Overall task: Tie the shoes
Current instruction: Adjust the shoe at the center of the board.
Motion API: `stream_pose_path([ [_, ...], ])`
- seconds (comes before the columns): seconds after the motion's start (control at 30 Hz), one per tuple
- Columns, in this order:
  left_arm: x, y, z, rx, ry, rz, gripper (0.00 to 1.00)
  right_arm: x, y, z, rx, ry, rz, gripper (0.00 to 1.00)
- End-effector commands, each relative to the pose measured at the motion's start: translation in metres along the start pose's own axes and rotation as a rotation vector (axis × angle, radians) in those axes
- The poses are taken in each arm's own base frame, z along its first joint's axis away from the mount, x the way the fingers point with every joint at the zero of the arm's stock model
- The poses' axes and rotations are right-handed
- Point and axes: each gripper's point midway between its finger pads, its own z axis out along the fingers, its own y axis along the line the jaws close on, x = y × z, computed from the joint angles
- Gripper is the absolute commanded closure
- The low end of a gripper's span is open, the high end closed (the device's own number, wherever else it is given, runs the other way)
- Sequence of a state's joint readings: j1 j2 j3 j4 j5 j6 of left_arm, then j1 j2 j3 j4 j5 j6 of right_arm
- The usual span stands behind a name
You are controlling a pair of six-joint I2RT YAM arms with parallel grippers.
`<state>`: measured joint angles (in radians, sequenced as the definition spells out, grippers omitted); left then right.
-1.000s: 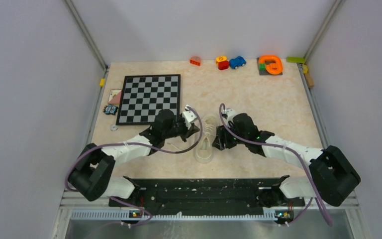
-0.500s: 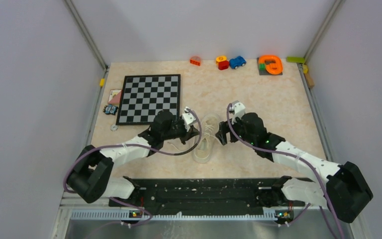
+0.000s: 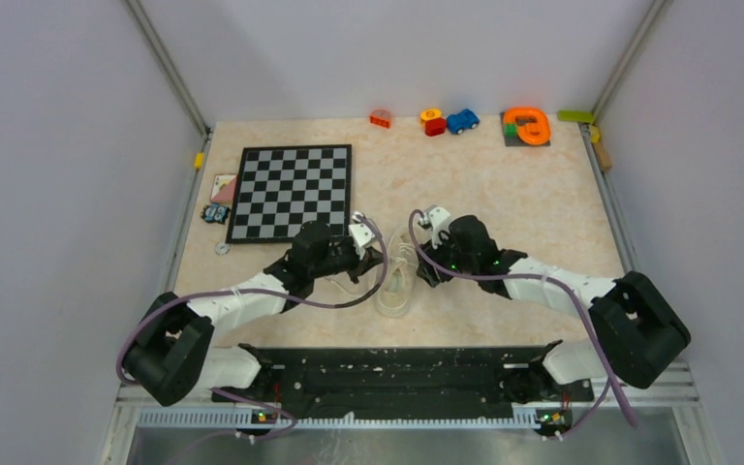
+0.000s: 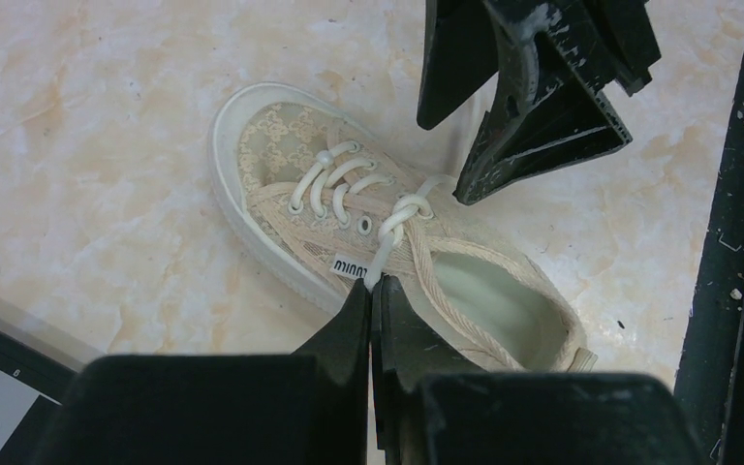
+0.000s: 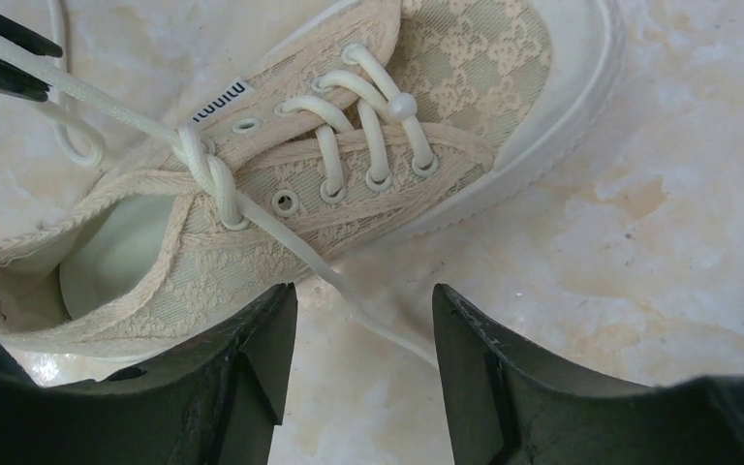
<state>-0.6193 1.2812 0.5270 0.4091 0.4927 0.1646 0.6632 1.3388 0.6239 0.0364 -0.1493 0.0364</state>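
Observation:
A cream low-top shoe (image 3: 396,289) lies on the marble tabletop between my two arms, toe pointing away. Its white laces are crossed in a single twist (image 5: 211,179) over the tongue. My left gripper (image 4: 373,291) is shut on one lace end (image 4: 386,247), which runs taut from the twist. My right gripper (image 5: 363,300) hangs open low over the shoe's other side. The second lace (image 5: 291,237) trails from the twist down across the table between its fingers (image 5: 475,339), without being pinched. In the left wrist view the right gripper's black fingers (image 4: 533,97) hover just beyond the shoe (image 4: 281,145).
A chessboard (image 3: 291,191) lies at the back left of the shoe, with small cards (image 3: 221,189) beside it. Toy blocks and a blue car (image 3: 462,120) line the far edge, next to an orange piece (image 3: 528,126). A black rail (image 3: 387,373) runs along the near edge.
The right arm drew back to the right, then swung in left, close to the shoe, with its jaws open. The left gripper kept its hold on the lace and shifted slightly left.

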Motion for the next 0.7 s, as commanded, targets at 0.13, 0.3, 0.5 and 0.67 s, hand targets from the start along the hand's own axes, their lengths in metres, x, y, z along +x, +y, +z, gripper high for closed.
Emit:
stream_pose_path([
  [0.13,-0.019,0.005,0.003,-0.006,-0.068,0.026,1.00,-0.023,-0.001,0.020,-0.061,-0.015,-0.055,0.45],
  [0.3,-0.016,0.005,0.004,-0.007,-0.058,0.025,1.00,-0.017,-0.004,0.031,-0.112,0.039,-0.020,0.62],
  [0.5,-0.014,0.006,0.006,-0.004,-0.050,0.017,1.00,-0.029,0.009,0.022,-0.200,-0.025,0.029,1.00],
  [0.67,-0.012,0.010,0.007,-0.027,-0.040,0.006,1.00,-0.038,0.014,0.007,-0.266,-0.087,0.159,1.00],
])
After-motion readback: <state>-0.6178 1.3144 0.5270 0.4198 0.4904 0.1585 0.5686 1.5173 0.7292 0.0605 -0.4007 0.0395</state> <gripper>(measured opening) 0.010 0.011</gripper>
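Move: The right hand's half-open fingers straddle the path of the free lace, whose nearby stretch lies about 2 cm ahead, 2 cm left and 2 cm below. From that hand, the knot is about level fore and aft, some 6 cm left and 1 cm lower; the shoe opening is 5 cm back and 6 cm left. The left hand already holds the other lace, with the free lace about 10 cm to its right and 5 cm below. The right fingers close on the free lace a few centimetres from the knot and pinch it: the hand dips about 2 cm while easing forward and left, shuts, then rises about 1 cm, its wrist tipping some 10 degrees. The left hand nearly stays in place, sinking about 1 cm late on, and keeps its hold on the other lace. ##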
